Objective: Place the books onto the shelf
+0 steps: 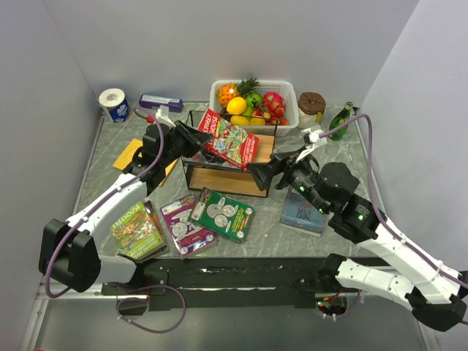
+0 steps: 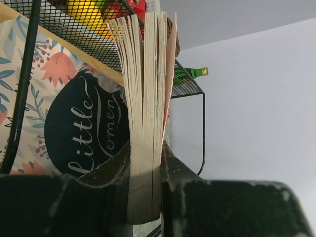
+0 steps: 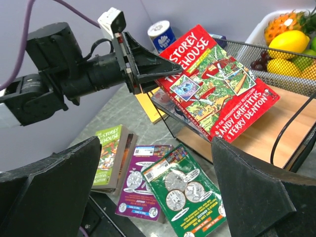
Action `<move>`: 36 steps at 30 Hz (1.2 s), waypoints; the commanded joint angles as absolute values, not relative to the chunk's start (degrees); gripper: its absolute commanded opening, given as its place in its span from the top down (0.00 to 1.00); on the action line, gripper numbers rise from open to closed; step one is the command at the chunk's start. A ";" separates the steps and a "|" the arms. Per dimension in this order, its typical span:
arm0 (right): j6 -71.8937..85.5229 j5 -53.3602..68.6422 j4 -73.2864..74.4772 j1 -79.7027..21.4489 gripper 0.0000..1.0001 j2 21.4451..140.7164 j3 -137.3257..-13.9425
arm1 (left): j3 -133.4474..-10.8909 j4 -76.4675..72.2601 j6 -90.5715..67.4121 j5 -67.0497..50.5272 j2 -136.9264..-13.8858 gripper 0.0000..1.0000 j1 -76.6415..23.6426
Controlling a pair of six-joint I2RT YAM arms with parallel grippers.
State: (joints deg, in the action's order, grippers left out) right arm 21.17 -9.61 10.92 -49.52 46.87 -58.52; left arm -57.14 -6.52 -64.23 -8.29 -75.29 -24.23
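Observation:
My left gripper (image 1: 199, 139) is shut on the page edge of a red Treehouse book (image 1: 230, 140), held tilted over the top tier of the shelf (image 1: 219, 180). In the left wrist view the jaws (image 2: 146, 148) pinch the pages (image 2: 145, 89) beside a floral "Little Women" book (image 2: 74, 128). My right gripper (image 1: 263, 174) stands open by the shelf's right end, holding nothing (image 3: 155, 182). On the table lie a green Treehouse book (image 1: 135, 230), a purple one (image 1: 183, 223), a green one (image 1: 223, 213), a dark blue one (image 1: 303, 212) and a yellow one (image 1: 130, 152).
A white fruit basket (image 1: 289, 91) stands just behind the shelf. Along the back are a toilet roll (image 1: 113, 104), a slim purple box (image 1: 161, 101), a brown-lidded jar (image 1: 311, 106) and a green bottle (image 1: 340, 121). Walls close in left and right.

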 commanded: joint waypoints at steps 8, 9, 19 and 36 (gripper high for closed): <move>19.95 -9.84 6.77 -48.78 0.02 52.29 -60.21 | -62.48 -1.59 -61.88 -2.38 -75.06 0.73 -24.08; 19.69 -9.76 6.59 -48.78 0.02 52.56 -60.12 | -63.53 -0.36 -61.61 -1.94 -75.06 0.70 -24.00; 19.51 -8.00 5.28 -47.02 0.02 57.13 -60.12 | -67.76 8.70 -58.80 -0.18 -74.88 0.41 -24.08; 19.86 -6.42 3.08 -45.62 0.02 59.68 -60.21 | -81.11 26.45 -50.89 7.73 -74.79 0.24 -24.08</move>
State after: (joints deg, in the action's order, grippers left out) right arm 19.94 -6.57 6.04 -46.22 59.16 -58.81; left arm -77.30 22.24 -54.13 3.99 -75.88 -24.29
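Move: The left hand still holds the red Treehouse book by its left end. The place for it is on top of Little Women on the upper board, whose middle lies about 4 cm right of this hand and 6 cm below; the fruit basket is some 24 cm ahead and 15 cm right. From the right hand, the red book is roughly 14 cm ahead, 7 cm left and 8 cm lower; the green book is 6 cm ahead, 9 cm left, and the dark blue book 7 cm ahead, 17 cm right, both far below. The left fingers let go of the red book's left end over Little Women, opening from narrow to about three-quarters wide while the hand eases left. It then draws up and left clear of the book, some 6 cm in all, rolling about 15 degrees so that its left side rises. Meanwhile the open right hand moves forward, down and left towards the shelf front and the red book's near right corner, about 7 cm. ##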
